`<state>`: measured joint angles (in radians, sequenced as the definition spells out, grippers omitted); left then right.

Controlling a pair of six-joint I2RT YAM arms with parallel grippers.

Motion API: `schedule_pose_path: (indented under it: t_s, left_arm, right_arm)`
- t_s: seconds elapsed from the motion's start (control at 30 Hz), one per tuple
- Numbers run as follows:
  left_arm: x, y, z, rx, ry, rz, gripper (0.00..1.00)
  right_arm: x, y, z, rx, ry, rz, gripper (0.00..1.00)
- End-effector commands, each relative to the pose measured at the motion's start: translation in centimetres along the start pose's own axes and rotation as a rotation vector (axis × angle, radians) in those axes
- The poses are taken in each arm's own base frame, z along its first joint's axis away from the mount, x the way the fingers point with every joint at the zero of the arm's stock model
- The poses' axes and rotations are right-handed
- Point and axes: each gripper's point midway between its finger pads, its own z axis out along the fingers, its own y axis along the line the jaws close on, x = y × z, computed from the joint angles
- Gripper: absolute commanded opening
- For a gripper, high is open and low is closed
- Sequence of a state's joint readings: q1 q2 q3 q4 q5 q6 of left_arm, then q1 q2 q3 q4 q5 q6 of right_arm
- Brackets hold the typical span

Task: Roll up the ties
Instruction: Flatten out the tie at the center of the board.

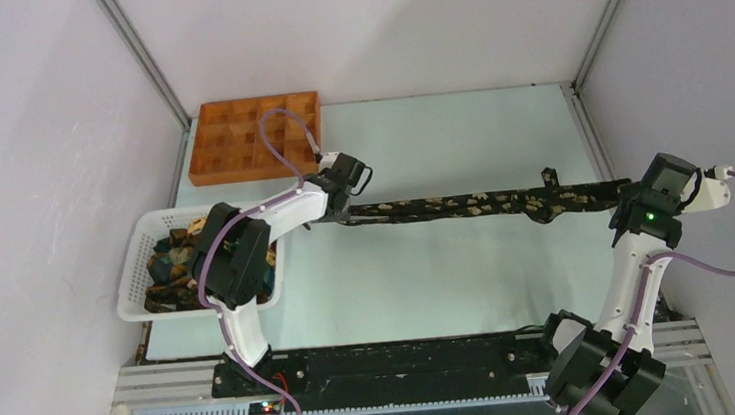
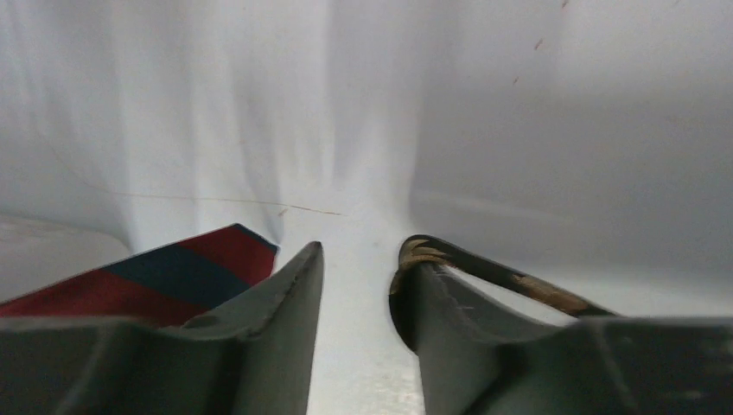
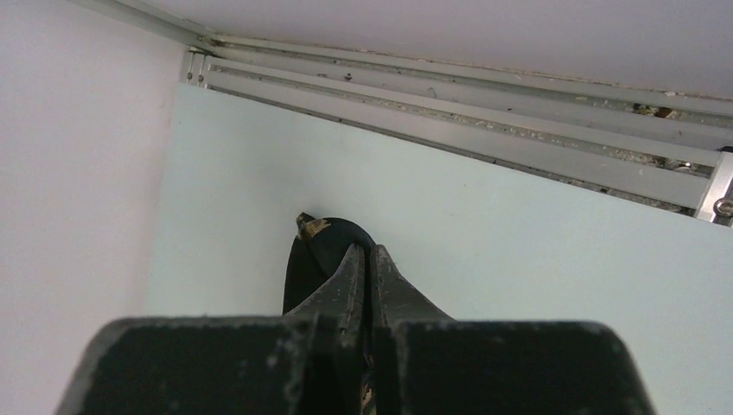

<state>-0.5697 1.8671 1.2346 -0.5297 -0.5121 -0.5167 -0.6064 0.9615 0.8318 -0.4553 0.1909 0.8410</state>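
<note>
One dark tie point(image 1: 464, 204) with a gold leafy print lies stretched in a line across the table between my two grippers. My left gripper point(image 1: 337, 210) is at its left end. In the left wrist view the left gripper point(image 2: 363, 251) stands open with the tie's end point(image 2: 419, 253) between the jaws, looped round the right finger. My right gripper point(image 1: 627, 197) holds the right end. In the right wrist view the right gripper point(image 3: 365, 256) is shut on the tie point(image 3: 324, 240), with dark fabric bulging out past the tips.
An orange compartment tray point(image 1: 237, 139) stands at the back left. A white mesh basket point(image 1: 139, 278) with more fabric in it stands at the left edge, under my left arm. A red and navy striped cloth point(image 2: 173, 272) shows beside the left finger. Walls close in on both sides.
</note>
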Motion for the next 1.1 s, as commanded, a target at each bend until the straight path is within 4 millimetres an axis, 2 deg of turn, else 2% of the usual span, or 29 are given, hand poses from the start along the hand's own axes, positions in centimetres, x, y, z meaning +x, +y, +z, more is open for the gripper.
schedule_pose_path:
  t_s: [0.0,0.03,0.07,0.27,0.4,0.53,0.57,0.6,0.67,0.73,0.8,0.87,0.9,0.93,0.97,1.07]
  left_arm:
    - [-1.0,1.2,0.7,-0.041,-0.026,-0.014,0.24]
    - [-1.1,1.1,0.7,-0.039,-0.029,-0.018,0.06]
    - [-1.1,1.2,0.7,-0.04,-0.029,-0.02,0.02]
    - [-2.1,0.5,0.1,0.008,-0.046,-0.045,0.0]
    - [-4.3,0.9,-2.3,0.035,-0.107,-0.067,0.0]
    - [-8.8,1.5,-7.9,0.115,-0.25,-0.087,0.0]
    - [-10.7,1.4,-10.4,0.161,-0.307,-0.1,0.0]
    - [-11.4,1.2,-11.8,0.183,-0.335,-0.063,0.0]
    - [-14.9,0.9,-17.1,0.255,-0.438,-0.045,0.0]
    - [-16.7,0.5,-20.0,0.291,-0.465,-0.005,0.0]
    - [-17.8,0.1,-21.5,0.322,-0.458,0.037,0.0]
    - [-18.6,0.2,-21.5,0.295,-0.446,0.059,0.0]
    - [-18.7,0.8,-21.0,0.27,-0.427,0.06,0.0]
    - [-19.3,0.4,-20.7,0.285,-0.418,0.059,0.0]
    - [-19.6,0.8,-20.1,0.281,-0.404,0.053,0.0]
    - [-20.2,0.2,-17.2,0.272,-0.343,0.059,0.0]
  right_arm:
    - [-3.9,2.1,-1.3,-0.051,-0.117,0.023,0.0]
    - [-3.9,2.2,-1.3,-0.055,-0.112,0.021,0.0]
    - [-3.8,2.2,-1.2,-0.055,-0.109,0.018,0.0]
    - [-2.8,2.1,-0.9,-0.056,-0.067,0.001,0.0]
    - [-1.9,2.5,-1.0,-0.072,-0.034,-0.019,0.0]
    - [-2.0,3.9,-1.8,-0.147,-0.031,-0.021,0.0]
    - [-2.2,4.2,-2.2,-0.164,-0.035,-0.021,0.0]
    - [-2.0,4.5,-2.4,-0.178,-0.023,-0.021,0.0]
    - [-1.6,4.7,-2.8,-0.196,0.003,-0.033,0.0]
    - [-0.9,4.4,-2.8,-0.184,0.037,-0.047,0.0]
    - [-0.3,3.3,-2.8,-0.142,0.057,-0.063,0.0]
    - [0.0,2.0,-2.6,-0.09,0.067,-0.077,0.0]
    - [0.2,1.3,-2.5,-0.068,0.071,-0.08,0.0]
    - [0.5,0.7,-2.3,-0.051,0.079,-0.082,0.0]
    - [0.6,0.2,-2.1,-0.039,0.084,-0.076,0.0]
    - [2.0,-1.7,-1.4,0.009,0.13,-0.05,0.0]
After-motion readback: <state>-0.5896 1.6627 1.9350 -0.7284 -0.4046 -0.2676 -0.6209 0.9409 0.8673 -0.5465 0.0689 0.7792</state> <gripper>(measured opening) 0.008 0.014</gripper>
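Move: The near end of the tie, a small loop, lies right at the left hand's open fingers, roughly 1 cm to its right, 1 cm back and 1 cm below. The compartment tray stands about 19 cm ahead and 16 cm left of that hand, and the white basket some 29 cm left and 7 cm back. The right hand holds the tie's other end; from it the loop end is about 54 cm left, 10 cm ahead and 17 cm below. Straight up is the main way of the left hand, but first it shuts its fingers on the tie's looped end, pinching it low over the board. After a brief hold it rises fast by some 32 cm, drifting about 5 cm forward and 5 cm right while the fingers swing up from pointing down towards forward by roughly 35 degrees. The right hand keeps its pinch on the far end, easing slightly left. ##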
